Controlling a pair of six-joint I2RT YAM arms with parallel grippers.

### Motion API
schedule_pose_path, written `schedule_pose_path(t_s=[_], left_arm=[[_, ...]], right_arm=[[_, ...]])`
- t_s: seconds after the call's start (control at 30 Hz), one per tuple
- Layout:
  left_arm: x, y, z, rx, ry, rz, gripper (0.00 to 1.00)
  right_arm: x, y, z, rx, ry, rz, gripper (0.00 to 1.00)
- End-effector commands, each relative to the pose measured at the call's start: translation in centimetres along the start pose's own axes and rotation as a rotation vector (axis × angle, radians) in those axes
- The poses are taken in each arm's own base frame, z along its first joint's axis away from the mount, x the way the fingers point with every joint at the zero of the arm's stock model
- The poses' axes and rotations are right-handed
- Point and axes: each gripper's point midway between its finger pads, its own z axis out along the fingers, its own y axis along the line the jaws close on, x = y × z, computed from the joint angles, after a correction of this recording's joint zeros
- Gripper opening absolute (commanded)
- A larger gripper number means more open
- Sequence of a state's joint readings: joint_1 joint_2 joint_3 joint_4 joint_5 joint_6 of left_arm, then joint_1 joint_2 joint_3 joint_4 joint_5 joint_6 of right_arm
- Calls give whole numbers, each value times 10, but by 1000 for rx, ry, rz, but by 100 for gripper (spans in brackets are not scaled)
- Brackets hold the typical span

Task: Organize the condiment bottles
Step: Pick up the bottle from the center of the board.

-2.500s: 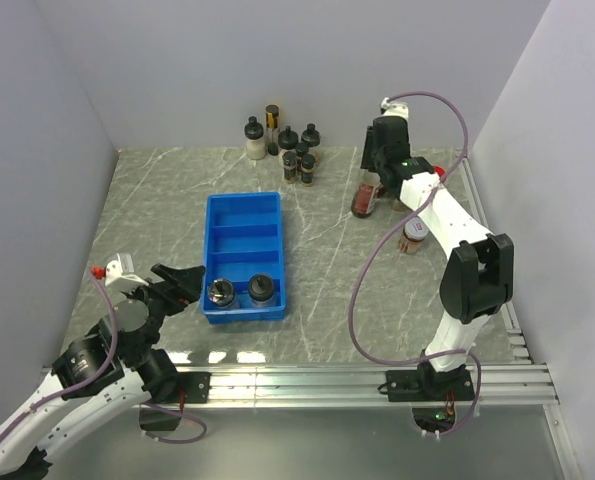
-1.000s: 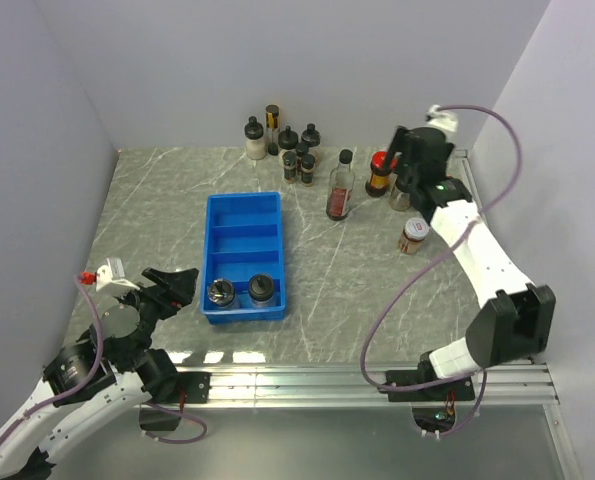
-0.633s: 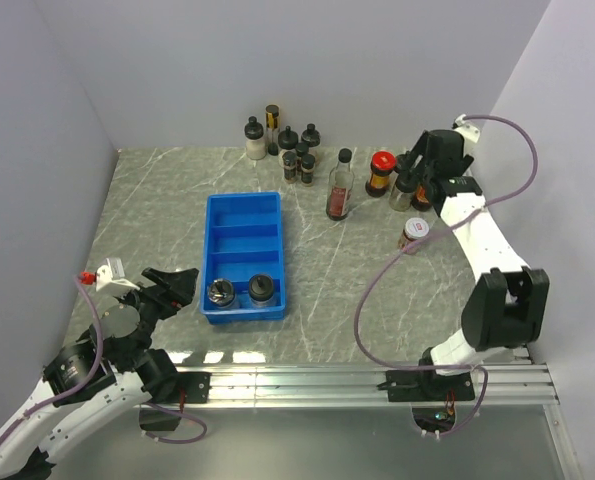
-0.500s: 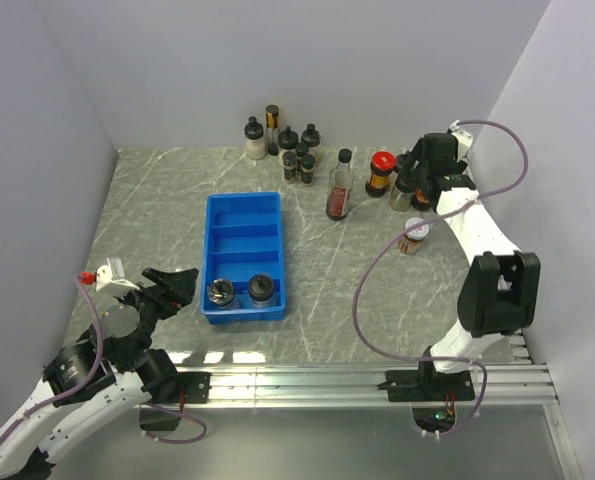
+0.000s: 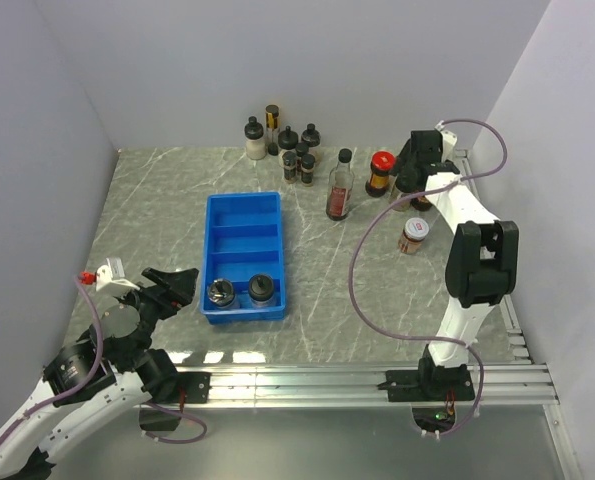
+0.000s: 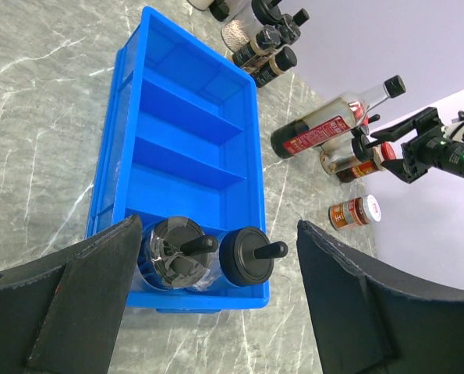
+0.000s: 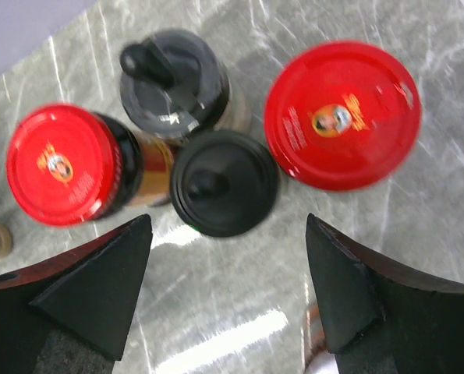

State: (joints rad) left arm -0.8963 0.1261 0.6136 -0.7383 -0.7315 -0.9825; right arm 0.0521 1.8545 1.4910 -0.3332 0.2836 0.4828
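The condiment bottles stand in groups. Several black-capped ones cluster at the back, and a tall sauce bottle stands beside a red-capped jar. A lone jar stands nearer on the right. Two black-capped jars sit in the blue tray's nearest compartment. My right gripper hangs open over the back-right group. In its wrist view a black cap lies just ahead of the right gripper, flanked by two red caps. My left gripper is open beside the tray's near end.
The tray's two far compartments hold nothing. A grinder-topped jar stands behind the black cap. Walls close in at the back and both sides. A metal rail runs along the near table edge.
The right gripper has left the sauce bottle standing at mid-table and swung right, then back, over the back-right jars. The left arm has drawn back slightly and now holds still.
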Motion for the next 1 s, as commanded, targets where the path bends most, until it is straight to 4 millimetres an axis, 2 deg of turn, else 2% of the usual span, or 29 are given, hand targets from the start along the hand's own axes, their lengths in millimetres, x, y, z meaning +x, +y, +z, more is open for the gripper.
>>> schedule_pose_path(t_s=[0.0, 0.73, 0.97], left_arm=[[-9, -5, -1, 9, -26, -19, 86], [-7, -2, 2, -16, -26, -7, 86], [-6, -2, 2, -15, -26, -6, 87]], right_arm=[[-23, 7, 4, 2, -49, 35, 86], [-7, -1, 56, 48, -8, 5, 85], [-12, -5, 59, 31, -25, -38, 83]])
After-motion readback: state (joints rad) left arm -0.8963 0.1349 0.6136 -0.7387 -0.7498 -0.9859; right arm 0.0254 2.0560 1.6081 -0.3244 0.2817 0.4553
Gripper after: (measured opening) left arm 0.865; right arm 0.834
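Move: The nearer of the two black-capped bottles stands about 5 cm ahead of the right gripper and 2 cm to its right, its middle some 9 cm below. From that bottle, the right red-lid jar is 6 cm right and 2 cm farther, the rear black-capped bottle 6 cm farther and 1 cm left, the left red-lid jar 7 cm left and 4 cm farther. From the left gripper the bottle lies roughly 38 cm ahead and 50 cm right. Sink the open right gripper over the near black-capped bottle: ease forward first, then drop about 5 cm while tipping the fingers some 5 degrees further down. Finish by edging forward and slightly right, about 3 cm forward in all, so the fingers straddle the cap, the right one slipping into the gap beside the right red-lid jar; keep them open. ##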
